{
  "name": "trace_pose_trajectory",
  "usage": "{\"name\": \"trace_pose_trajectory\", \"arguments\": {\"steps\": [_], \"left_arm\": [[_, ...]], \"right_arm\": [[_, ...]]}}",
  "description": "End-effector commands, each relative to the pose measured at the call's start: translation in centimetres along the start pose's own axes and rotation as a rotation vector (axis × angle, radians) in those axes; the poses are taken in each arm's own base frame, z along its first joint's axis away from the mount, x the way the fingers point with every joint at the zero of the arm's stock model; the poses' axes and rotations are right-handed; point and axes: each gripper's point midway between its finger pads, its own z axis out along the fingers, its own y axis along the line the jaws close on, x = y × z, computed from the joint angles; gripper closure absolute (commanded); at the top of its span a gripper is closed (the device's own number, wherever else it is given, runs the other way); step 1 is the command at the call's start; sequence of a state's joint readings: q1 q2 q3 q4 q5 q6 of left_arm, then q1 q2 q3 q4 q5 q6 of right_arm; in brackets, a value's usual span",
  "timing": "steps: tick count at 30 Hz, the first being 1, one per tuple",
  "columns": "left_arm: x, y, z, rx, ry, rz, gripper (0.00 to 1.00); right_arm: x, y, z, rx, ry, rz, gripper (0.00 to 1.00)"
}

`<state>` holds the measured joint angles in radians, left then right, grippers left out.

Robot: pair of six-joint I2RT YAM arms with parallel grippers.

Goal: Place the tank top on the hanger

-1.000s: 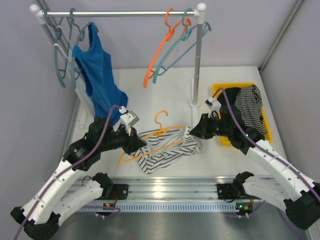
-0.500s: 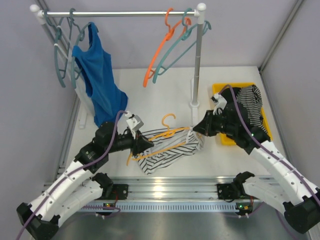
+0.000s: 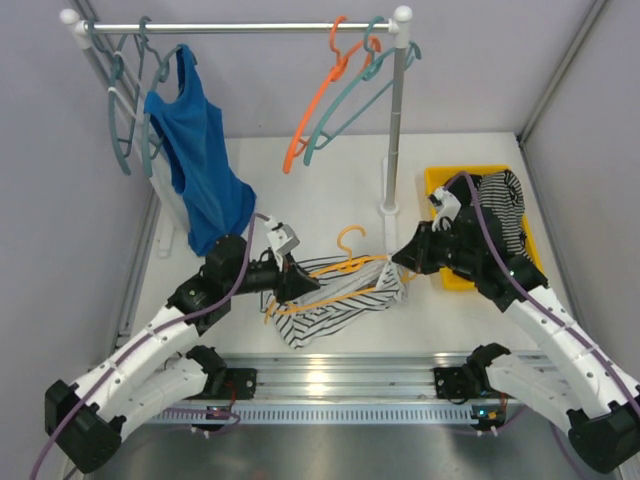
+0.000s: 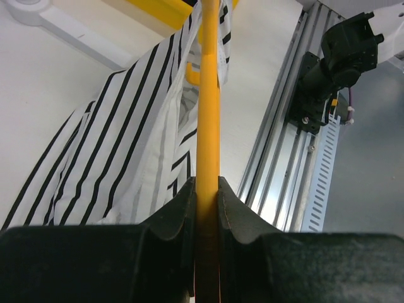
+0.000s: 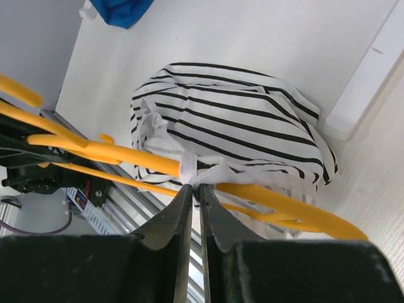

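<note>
The hanger [image 3: 352, 262], thin amber plastic, is held low over the table centre with its hook pointing to the back. My left gripper [image 3: 300, 281] is shut on its left arm; in the left wrist view the amber bar [image 4: 209, 107] runs straight out from between the jaws. The tank top [image 3: 335, 303], white with black stripes, is bunched under and partly over the hanger. My right gripper [image 3: 404, 264] is shut on the top's white strap [image 5: 197, 165] where that strap crosses the hanger [image 5: 113, 154]. The striped body [image 5: 246, 129] hangs beyond it.
A clothes rail at the back carries a blue top [image 3: 196, 160], teal hangers [image 3: 124, 110] and an orange hanger [image 3: 316, 100]. Its right post [image 3: 393, 130] stands just behind my right gripper. A yellow bin [image 3: 452, 177] holds a fine-striped garment [image 3: 502, 205]. A metal rail [image 3: 340, 375] runs along the near edge.
Both arms have shifted to the right, carrying the hanger and the tank top with them. The hook now sits further right. Both grips are unchanged.
</note>
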<state>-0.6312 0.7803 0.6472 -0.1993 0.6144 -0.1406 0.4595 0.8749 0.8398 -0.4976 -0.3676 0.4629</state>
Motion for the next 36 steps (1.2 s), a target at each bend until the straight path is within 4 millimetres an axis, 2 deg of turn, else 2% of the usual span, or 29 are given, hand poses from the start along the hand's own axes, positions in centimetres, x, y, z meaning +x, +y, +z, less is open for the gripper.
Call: {"name": "trace_pose_trajectory", "arguments": {"steps": [1,6,12,16,19,23,25,26,28,29,30,32,36], "left_arm": [[-3.3,-0.5,1.6,0.079,-0.142,0.078,1.0],[-3.3,0.3,3.2,0.096,-0.163,0.047,1.0],[-3.5,0.6,4.1,0.112,-0.202,0.053,1.0],[-3.3,0.7,4.4,0.124,-0.195,0.059,1.0],[-2.7,0.8,4.6,0.135,-0.181,0.057,1.0],[-2.3,1.4,5.4,0.128,-0.163,0.048,1.0],[-2.6,1.5,5.5,0.126,-0.169,0.045,1.0],[-2.5,1.7,5.7,0.124,-0.166,0.032,1.0],[-2.8,1.7,5.8,0.123,-0.17,0.032,1.0],[-2.7,1.8,5.9,0.121,-0.167,0.024,1.0],[-2.9,1.9,6.0,0.113,-0.17,0.021,1.0],[-2.9,2.1,6.1,0.1,-0.171,0.007,1.0],[-3.0,2.1,6.1,0.098,-0.173,0.0,1.0]], "right_arm": [[-2.6,1.5,-1.4,-0.034,-0.084,-0.043,0.9],[-3.0,2.0,-2.2,-0.048,-0.109,-0.052,0.89],[-3.6,2.7,-2.4,-0.068,-0.116,-0.048,0.9],[-3.6,1.3,-2.4,0.012,-0.12,-0.038,0.9],[-3.7,1.3,-2.8,0.017,-0.137,-0.058,0.85],[-5.1,2.7,-3.8,-0.025,-0.195,-0.134,0.69],[-5.6,2.9,-3.9,-0.016,-0.214,-0.165,0.66],[-5.5,3.6,-3.7,-0.026,-0.211,-0.183,0.64],[-5.8,3.4,-3.2,0.027,-0.227,-0.208,0.62],[-5.2,4.5,-2.6,0.015,-0.204,-0.235,0.62],[-5.6,4.1,-2.3,0.068,-0.228,-0.242,0.62],[-5.0,5.3,-1.3,0.068,-0.211,-0.269,0.62],[-5.1,5.5,0.4,0.098,-0.22,-0.274,0.55]]}}
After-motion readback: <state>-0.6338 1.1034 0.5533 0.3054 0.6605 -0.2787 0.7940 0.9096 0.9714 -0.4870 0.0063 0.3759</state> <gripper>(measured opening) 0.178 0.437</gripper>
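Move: Ahead of the left hand by about 5 cm and some 22 cm to its right, at its height, is the tank top strap, pinched in the right fingers with the yellow hanger's right arm already through it; the hanger's neck lies about 5 cm ahead and 9 to the right. From the right hand, the neck is some 13 cm left, neither ahead nor back; the tank top's body lies about 18 left, 3 back and 13 below, the yellow bin roughly 17 ahead and 24 right. Threading the held hanger farther through the strap, the left hand goes about 4 cm each to the right and forward while sinking some 3 cm, its grip unchanged. The right hand barely moves at first, then opens partway, lets go of the strap, rises 4–5 cm with its fingertips tilting up about 15 degrees, and swings nearly 4 cm left towards the hanger's neck, touching nothing there. ##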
